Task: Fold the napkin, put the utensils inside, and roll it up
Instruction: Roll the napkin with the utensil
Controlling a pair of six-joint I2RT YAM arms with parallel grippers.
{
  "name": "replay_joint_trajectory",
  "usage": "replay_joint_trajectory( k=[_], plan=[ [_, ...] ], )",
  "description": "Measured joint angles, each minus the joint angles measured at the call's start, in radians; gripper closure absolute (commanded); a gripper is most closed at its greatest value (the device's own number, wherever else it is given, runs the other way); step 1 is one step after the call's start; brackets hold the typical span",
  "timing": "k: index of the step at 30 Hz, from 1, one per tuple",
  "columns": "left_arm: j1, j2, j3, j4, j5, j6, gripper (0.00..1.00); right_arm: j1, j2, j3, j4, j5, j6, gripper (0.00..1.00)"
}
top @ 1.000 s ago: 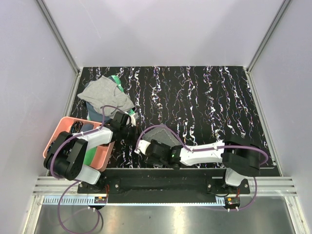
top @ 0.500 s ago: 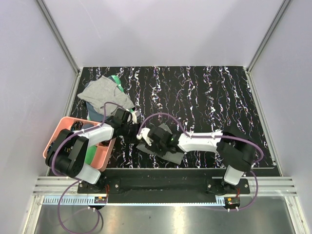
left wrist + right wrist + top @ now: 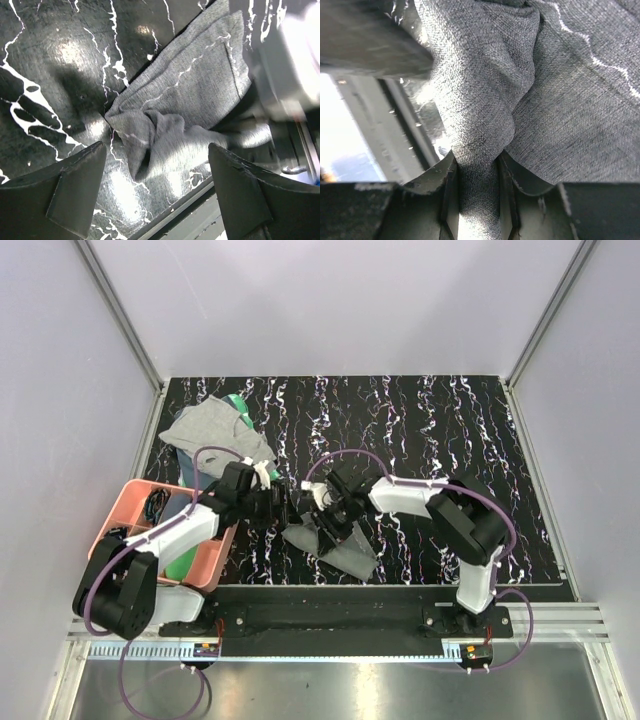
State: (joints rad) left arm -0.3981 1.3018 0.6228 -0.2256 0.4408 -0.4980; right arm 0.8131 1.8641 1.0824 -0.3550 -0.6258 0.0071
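The napkin (image 3: 345,545), a dark charcoal cloth, lies bunched near the table's front edge, with one part raised. My right gripper (image 3: 332,512) is shut on a pinched fold of it; in the right wrist view that fold of the napkin (image 3: 485,100) runs down between the gripper (image 3: 477,172). My left gripper (image 3: 284,506) hovers just left of the cloth, open with nothing between its fingers. In the left wrist view the crumpled napkin (image 3: 190,90) lies ahead of the open left gripper (image 3: 157,192). The utensils are out of view.
A pink basket (image 3: 122,510) stands at the left by the left arm. A lighter grey cloth over a green item (image 3: 215,432) lies at the back left. The table's metal front rail (image 3: 200,215) runs close below the napkin.
My right gripper has shut on the napkin, bunching it. My left gripper has opened.
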Motion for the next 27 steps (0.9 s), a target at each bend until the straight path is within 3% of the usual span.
replay_joint_trajectory(
  k=[11, 18, 21, 27],
  plan=[
    [-0.01, -0.039, -0.072, 0.125, 0.019, -0.023, 0.17, -0.138, 0.165, 0.049, -0.014, -0.365, 0.013, 0.73],
    [-0.042, -0.011, -0.073, 0.233, 0.027, -0.026, 0.26, -0.172, 0.244, 0.075, -0.023, -0.5, 0.018, 0.73],
    [-0.055, 0.029, -0.073, 0.269, 0.035, -0.026, 0.35, -0.177, 0.262, 0.083, -0.028, -0.526, 0.018, 0.73],
    [-0.072, 0.09, -0.074, 0.31, 0.042, -0.025, 0.69, -0.183, 0.278, 0.093, -0.037, -0.545, 0.021, 0.68]
  ],
)
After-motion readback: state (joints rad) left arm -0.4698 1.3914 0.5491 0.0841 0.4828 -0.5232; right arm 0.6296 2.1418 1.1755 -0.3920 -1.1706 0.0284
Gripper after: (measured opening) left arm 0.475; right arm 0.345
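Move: The rolled napkin's left end lies about 5 cm to the right of the open left hand, 1 cm back and some 4 cm below. The right hand already pinches the roll farther along; the unrolled napkin layer lies about 5 cm to its right, 2 cm ahead and 2 cm below. From the left hand, the pink bin is some 26 cm left and 3 cm back, the cloth stack about 14 cm left and 17 cm ahead. The napkin roll is kept pinched by the right hand, which stays nearly in place and rolls it over forward by some 30 degrees, fingertips swinging back towards the base. The left hand hovers briefly, then moves about 3.5 cm right to the roll's left end, rising slightly before dipping about 2 cm, its wide-open fingers closing roughly halfway. ##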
